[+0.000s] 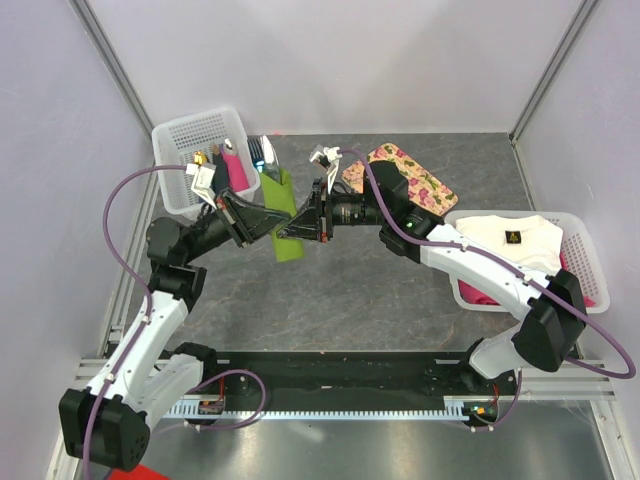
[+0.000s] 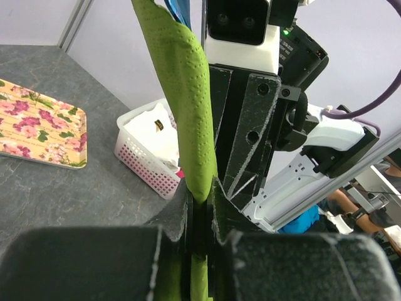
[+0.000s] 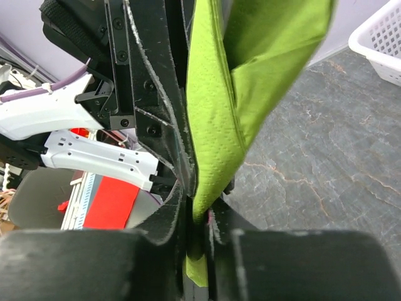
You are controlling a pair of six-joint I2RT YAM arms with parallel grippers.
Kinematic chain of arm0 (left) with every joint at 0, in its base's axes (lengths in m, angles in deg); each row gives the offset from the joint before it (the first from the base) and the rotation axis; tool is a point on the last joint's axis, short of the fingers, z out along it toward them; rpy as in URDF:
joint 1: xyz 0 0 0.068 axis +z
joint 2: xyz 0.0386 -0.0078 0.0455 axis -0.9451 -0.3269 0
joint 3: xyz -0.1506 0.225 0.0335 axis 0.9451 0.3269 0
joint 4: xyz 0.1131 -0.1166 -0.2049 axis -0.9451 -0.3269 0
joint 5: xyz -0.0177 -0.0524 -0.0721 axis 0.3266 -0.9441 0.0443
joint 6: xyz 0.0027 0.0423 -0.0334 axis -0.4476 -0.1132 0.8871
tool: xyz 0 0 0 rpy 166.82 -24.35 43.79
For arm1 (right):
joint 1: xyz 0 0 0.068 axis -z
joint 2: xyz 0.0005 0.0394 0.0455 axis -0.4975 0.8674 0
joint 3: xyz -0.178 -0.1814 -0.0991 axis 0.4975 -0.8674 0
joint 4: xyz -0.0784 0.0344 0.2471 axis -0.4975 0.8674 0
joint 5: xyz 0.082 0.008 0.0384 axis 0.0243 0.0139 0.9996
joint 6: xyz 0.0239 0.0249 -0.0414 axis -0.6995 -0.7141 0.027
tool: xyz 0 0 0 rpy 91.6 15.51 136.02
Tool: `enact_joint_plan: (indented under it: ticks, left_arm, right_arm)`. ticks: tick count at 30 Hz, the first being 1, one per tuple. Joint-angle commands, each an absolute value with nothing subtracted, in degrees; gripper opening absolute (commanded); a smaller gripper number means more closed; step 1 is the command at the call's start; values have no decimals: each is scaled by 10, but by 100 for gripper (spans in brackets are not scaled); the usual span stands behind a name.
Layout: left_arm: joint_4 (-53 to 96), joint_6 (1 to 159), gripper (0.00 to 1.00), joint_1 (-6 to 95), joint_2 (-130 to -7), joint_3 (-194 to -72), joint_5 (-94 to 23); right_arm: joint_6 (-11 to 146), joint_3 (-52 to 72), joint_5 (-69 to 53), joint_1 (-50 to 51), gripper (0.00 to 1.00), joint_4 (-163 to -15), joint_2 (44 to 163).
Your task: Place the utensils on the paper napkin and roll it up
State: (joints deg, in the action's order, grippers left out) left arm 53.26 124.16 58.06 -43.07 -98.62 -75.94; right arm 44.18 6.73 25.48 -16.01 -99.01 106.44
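The paper napkin [image 1: 286, 215] is a green rolled bundle held above the table between both arms. The utensils [image 1: 264, 155] stick out of its far end, a silvery tip and a blue one; the left wrist view shows the blue piece [image 2: 180, 11] at the roll's top. My left gripper [image 1: 272, 222] comes in from the left and is shut on the napkin [image 2: 188, 113], which is pinched between its jaws [image 2: 200, 200]. My right gripper [image 1: 298, 226] faces it from the right, also shut on the napkin [image 3: 250, 75], whose lower corner pokes through its jaws [image 3: 202, 216].
A white basket [image 1: 190, 140] with dark blue and pink bundles stands at the back left. The pink-flowered tray [image 1: 410, 175] lies at the back middle. A second white basket [image 1: 575, 235] with white and pink cloths sits at the right.
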Motion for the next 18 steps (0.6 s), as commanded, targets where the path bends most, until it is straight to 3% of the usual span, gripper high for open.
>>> enact_joint_plan:
  ticks: [1,2,4,5,9,11,18]
  left_arm:
    - [535,1255,2,598,-449,-997,-750]
    - [533,1255,2,602,-453,-1001,-751]
    - [526,1245,2,614,-465,-1015,-750]
    - [520,1240,2,618,-470,-1021,-750]
    - [466,1190,2,639,-502,-1071,-744]
    - [451,1183,2,654,-529,-1087,-744]
    - [320,1040,2,704,-625,-1202,-670]
  right_arm:
    - [469,87,250,-159,22,-1021,1051]
    - [462,88,247,-157,40,-1017,1052]
    - [456,91,248,-148,52,-1006,1055]
    - [453,92,248,-145,67,-1002,1055]
    - [455,99,235,-122,92,-974,1055]
    - [456,99,234,-104,98,-963,1057]
    - [469,99,233,-62,98,-916,1057]
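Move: The left hand already grips the green napkin roll, whose middle is some 2 cm ahead of it. The white basket holding the finished rolls lies roughly 26 cm ahead, 21 cm left and 30 cm below; the flowered tray is about 24 cm ahead, 26 cm right and 35 cm below. From the right hand, also on the roll, the roll's middle is about 4 cm ahead and 2 cm left, level in height. Forward and somewhat left goes the left hand, about 11 cm and sinking slightly, keeping its pinch and carrying the roll towards the white basket while turning some 15 degrees counter-clockwise. The right hand's fingers spread wide and let go of the roll; that hand then travels about 6 cm forward and some 4 cm right, falling away from the roll. ##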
